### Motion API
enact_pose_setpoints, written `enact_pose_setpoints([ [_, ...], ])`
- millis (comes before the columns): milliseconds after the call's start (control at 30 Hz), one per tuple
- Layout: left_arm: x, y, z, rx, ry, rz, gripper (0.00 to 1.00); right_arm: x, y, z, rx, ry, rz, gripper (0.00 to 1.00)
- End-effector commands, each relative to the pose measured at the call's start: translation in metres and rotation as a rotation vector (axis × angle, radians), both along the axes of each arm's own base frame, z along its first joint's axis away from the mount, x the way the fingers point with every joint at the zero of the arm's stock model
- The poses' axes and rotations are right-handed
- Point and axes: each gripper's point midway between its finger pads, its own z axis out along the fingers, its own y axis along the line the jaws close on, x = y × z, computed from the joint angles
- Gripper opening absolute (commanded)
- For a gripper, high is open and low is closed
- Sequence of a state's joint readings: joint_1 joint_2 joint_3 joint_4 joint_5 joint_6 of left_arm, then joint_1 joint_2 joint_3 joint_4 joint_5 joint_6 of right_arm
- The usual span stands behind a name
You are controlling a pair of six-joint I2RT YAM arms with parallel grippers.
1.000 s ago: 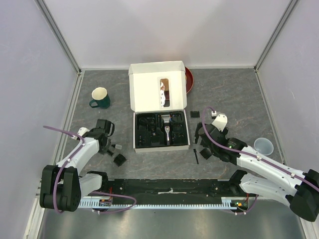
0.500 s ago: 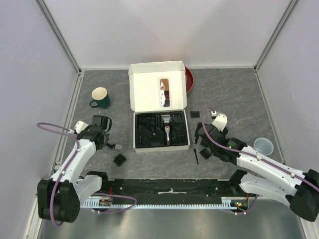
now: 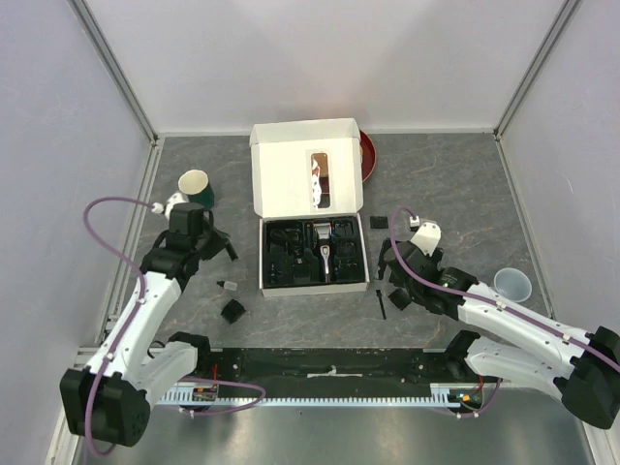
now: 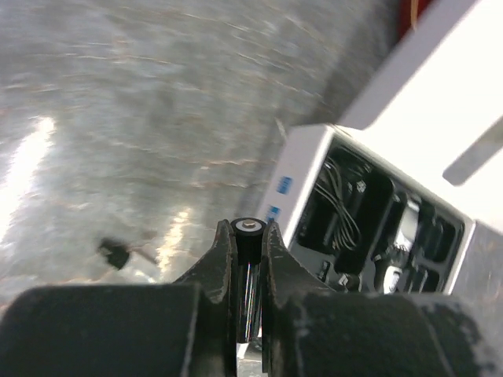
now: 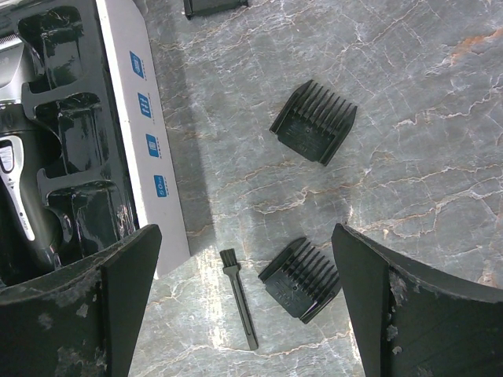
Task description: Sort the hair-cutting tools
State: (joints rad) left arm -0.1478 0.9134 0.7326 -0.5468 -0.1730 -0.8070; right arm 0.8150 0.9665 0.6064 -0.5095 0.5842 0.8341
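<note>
My left gripper (image 3: 215,248) (image 4: 250,232) is shut on a small black cylinder (image 4: 249,259) with a silver end, held above the table left of the white box (image 3: 263,260). The black-and-silver clipper (image 3: 325,254) lies in the box's black insert, and a black cable (image 4: 338,188) fills a left compartment. My right gripper (image 3: 397,281) (image 5: 245,236) hangs open above two black comb guards (image 5: 314,122) (image 5: 302,279) and the thin black brush (image 5: 239,298), touching none. Another comb guard (image 3: 232,310) lies near the left arm, and one more (image 3: 378,222) sits right of the box.
The box lid (image 3: 291,179) stands open at the back with a red bowl (image 3: 369,155) behind it. A green mug (image 3: 196,189) is close behind my left wrist. A clear cup (image 3: 511,284) stands at the right. A small loose piece (image 3: 230,286) lies left of the box.
My left gripper closed on the small black cylinder, lifted it and swung back toward the mug. The right arm has not moved.
</note>
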Motion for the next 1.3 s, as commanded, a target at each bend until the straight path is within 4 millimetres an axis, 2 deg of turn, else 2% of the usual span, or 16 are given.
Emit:
enact_pose_setpoints([
  [0, 0.032, -0.072, 0.043, -0.025, -0.178, -0.341, 0.02, 0.012, 0.006, 0.02, 0.041, -0.058, -0.029, 0.98],
  [33, 0.036, -0.081, 0.039, -0.008, -0.165, -0.377, 0.02, 0.012, 0.005, 0.02, 0.041, -0.058, -0.03, 0.98],
  [67, 0.037, -0.098, 0.046, -0.004, -0.188, -0.432, 0.02, 0.011, 0.006, 0.02, 0.043, -0.057, -0.027, 0.98],
  [167, 0.046, -0.125, 0.057, 0.011, -0.249, -0.511, 0.02, 0.011, 0.006, 0.02, 0.049, -0.057, -0.031, 0.98],
  [433, 0.066, -0.173, 0.074, 0.011, -0.37, -0.667, 0.02, 0.011, 0.009, 0.018, 0.056, -0.047, -0.028, 0.98],
  [467, 0.068, -0.182, 0.081, 0.015, -0.397, -0.685, 0.02, 0.011, 0.009, 0.019, 0.056, -0.049, -0.027, 0.98],
  [500, 0.072, -0.185, 0.073, 0.034, -0.381, -0.677, 0.02, 0.012, 0.009, 0.019, 0.054, -0.05, -0.029, 0.98],
  [567, 0.076, -0.194, 0.074, 0.048, -0.386, -0.674, 0.02, 0.011, 0.008, 0.018, 0.055, -0.048, -0.029, 0.98],
  [600, 0.081, -0.195, 0.065, 0.058, -0.363, -0.646, 0.02, 0.011, 0.008, 0.018, 0.053, -0.048, -0.03, 0.98],
  [700, 0.089, -0.202, 0.063, 0.043, -0.385, -0.579, 0.02, 0.011, 0.008, 0.017, 0.058, -0.047, -0.035, 0.98],
  [733, 0.091, -0.203, 0.054, 0.046, -0.369, -0.561, 0.02, 0.011, 0.007, 0.016, 0.058, -0.046, -0.039, 0.98],
  [800, 0.093, -0.203, 0.045, 0.039, -0.359, -0.501, 0.02, 0.011, 0.006, 0.015, 0.06, -0.047, -0.049, 0.98],
  [833, 0.095, -0.202, 0.033, 0.042, -0.332, -0.477, 0.02, 0.011, 0.007, 0.015, 0.069, -0.048, -0.054, 0.98],
  [1033, 0.099, -0.22, 0.016, 0.03, -0.327, -0.477, 0.02, 0.01, 0.01, 0.013, 0.098, -0.037, -0.069, 0.98],
  [1133, 0.099, -0.226, -0.001, 0.045, -0.294, -0.48, 0.02, 0.009, 0.013, 0.013, 0.11, -0.031, -0.06, 0.98],
  [1267, 0.1, -0.225, -0.016, 0.078, -0.272, -0.459, 0.02, 0.01, 0.014, 0.015, 0.12, -0.032, -0.063, 0.98],
])
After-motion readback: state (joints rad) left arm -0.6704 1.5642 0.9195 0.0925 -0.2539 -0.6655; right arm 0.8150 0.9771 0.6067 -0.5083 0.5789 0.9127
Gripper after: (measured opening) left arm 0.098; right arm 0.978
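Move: The small black tool is already pinched in the left fingers. A narrow slot in the box tray, just left of the clipper head, lies some 23 cm to this hand's right, 10 cm ahead and 11 cm below. The clipper's middle is about 5 cm right of that slot and 4 cm nearer; the coiled cord is roughly 7 cm left of it, level with it. From the right hand the slot lies about 28 cm left, 15 cm ahead and 7 cm lower. The black tool, kept upright between the shut left fingers, is carried about 22 cm to the right and some 8 cm forward, over the box's left side and the cord compartment. It rises about 4 cm on the way, then sinks towards the tray beside the clipper head, ending roughly 3 cm lower than it began. The wrist turns about 30 degrees clockwise and tips the fingers slightly up. ##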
